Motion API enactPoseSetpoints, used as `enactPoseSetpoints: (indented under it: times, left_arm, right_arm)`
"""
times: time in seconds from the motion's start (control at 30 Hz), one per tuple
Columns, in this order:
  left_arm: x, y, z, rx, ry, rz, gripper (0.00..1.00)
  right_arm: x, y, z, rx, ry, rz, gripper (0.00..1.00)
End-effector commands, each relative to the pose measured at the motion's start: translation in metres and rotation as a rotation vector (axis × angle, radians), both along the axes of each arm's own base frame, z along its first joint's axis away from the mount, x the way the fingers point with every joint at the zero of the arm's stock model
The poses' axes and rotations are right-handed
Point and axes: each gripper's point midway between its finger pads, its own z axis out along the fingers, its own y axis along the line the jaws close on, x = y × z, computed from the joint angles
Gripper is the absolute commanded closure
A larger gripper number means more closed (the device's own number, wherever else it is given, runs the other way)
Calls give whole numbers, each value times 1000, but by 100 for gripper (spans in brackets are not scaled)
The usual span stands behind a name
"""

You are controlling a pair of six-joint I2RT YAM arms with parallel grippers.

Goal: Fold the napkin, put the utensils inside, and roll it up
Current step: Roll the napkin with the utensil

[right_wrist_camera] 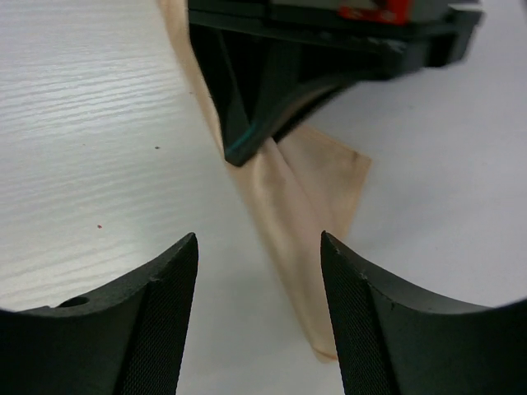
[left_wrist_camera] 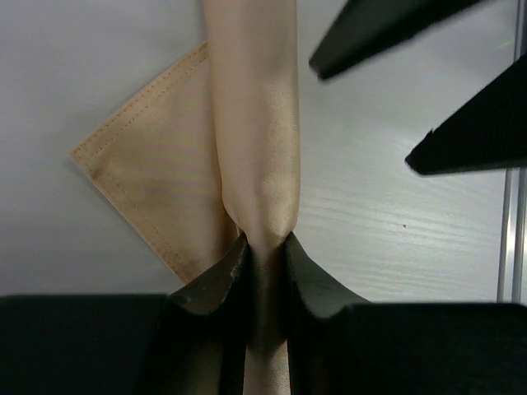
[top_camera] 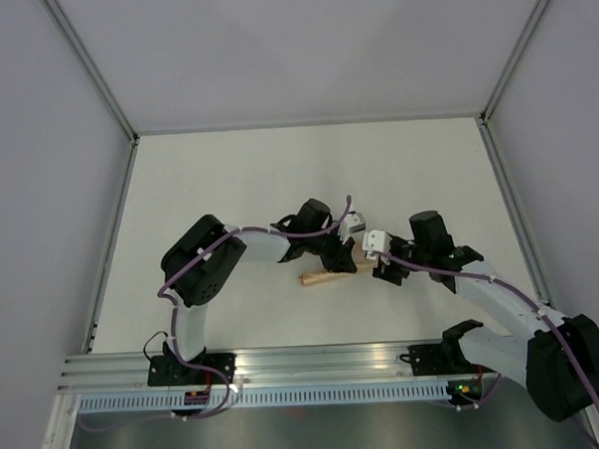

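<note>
The peach-orange napkin [top_camera: 322,276] lies on the white table as a tight narrow roll. My left gripper [left_wrist_camera: 265,247] is shut on the roll, and the cloth bulges just ahead of its fingertips. A flat triangular corner of the napkin [left_wrist_camera: 156,181] sticks out to one side of the roll. My right gripper [right_wrist_camera: 259,243] is open just above the table, its jaws straddling the free tapered end of the napkin [right_wrist_camera: 288,222] without touching it. The left arm's fingers [right_wrist_camera: 263,99] pinch the roll further along. No utensils show; they are hidden or out of view.
The white table [top_camera: 278,176] is boxed in by pale walls on three sides. An aluminium rail [top_camera: 315,361] carrying both arm bases runs along the near edge. Both arms meet over the middle of the table.
</note>
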Motion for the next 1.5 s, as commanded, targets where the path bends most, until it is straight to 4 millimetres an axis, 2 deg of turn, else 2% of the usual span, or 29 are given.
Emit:
enactPoseSetpoints:
  times: [0.0,0.17,0.3,0.57,0.7,0.73,0.77,0.8,0.83,0.9,1.0,1.07,1.13,1.2,1.23,1.27,1.3,1.37,1.4,1.43,1.47]
  left_arm:
    - [-81,79,-91,381,376,8,98]
    - [-81,78,-91,383,419,4,98]
    - [-84,79,-91,380,449,-10,98]
    - [-85,77,-91,376,472,-21,98]
    - [-83,77,-90,376,473,-19,94]
    - [-82,77,-89,375,472,-18,92]
    - [-81,76,-88,372,469,-18,90]
    - [-80,75,-86,367,471,-13,82]
    - [-78,74,-84,359,470,-8,78]
    - [-72,70,-76,331,458,14,68]
    - [-59,58,-55,254,414,49,60]
    - [-51,54,-45,222,389,73,57]
    - [-35,50,-33,184,346,125,54]
    - [-19,49,-26,163,303,197,52]
    - [-11,47,-15,136,271,223,51]
    - [-7,47,-10,120,255,242,51]
    - [2,50,-10,119,223,298,50]
    - [15,53,4,90,171,358,50]
    - [26,63,2,113,137,445,50]
    - [39,66,18,73,87,500,50]
    - [46,78,18,74,72,586,49]
  right_arm:
    - [13,17,8,-29,-195,39,33]
    - [5,29,-12,-93,-226,95,34]
    - [2,26,-26,-152,-263,95,34]
    - [3,32,-43,-207,-288,109,36]
    - [-2,31,-52,-224,-266,120,51]
    - [-2,29,-55,-234,-258,121,59]
    - [-3,29,-56,-239,-252,123,64]
    - [-5,27,-59,-249,-239,124,73]
    - [-6,26,-60,-255,-230,126,76]
    - [-11,25,-63,-266,-202,138,84]
    - [-16,25,-65,-269,-164,157,90]
    - [-22,27,-66,-273,-127,177,92]
    - [-29,23,-73,-296,-77,192,94]
    - [-30,27,-71,-287,-52,208,96]
    - [-36,24,-77,-305,-9,220,96]
    - [-34,27,-74,-300,-3,228,96]
    - [-41,25,-80,-313,43,244,97]
    - [-37,27,-77,-309,61,250,98]
    - [-44,26,-81,-305,112,268,98]
    - [-43,24,-81,-303,134,260,98]
    - [-38,27,-77,-292,138,267,98]
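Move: My right hand is open, above and just past the right-hand stretch of the napkin roll. That stretch lies about 6 cm below, some 3 cm to its left and 1 cm ahead. The unrolled napkin corner sticks out about 3 cm beyond the roll and 4 cm farther left. My left hand already pinches the roll; the same right-hand stretch lies about 7 cm to its right and 1 cm ahead, and the roll's left end about 11 cm to its left, 2 cm back. I lower my right hand some 5.5 cm and about 3 cm left onto the right part of the roll and close its fingers round it. Meanwhile my left hand, still pinching, draws the roll back nearly 3 cm, its wrist rolling its top forward; once my right grips, it opens and slips about 4 cm left along the roll and forward again, swinging counter-clockwise. ##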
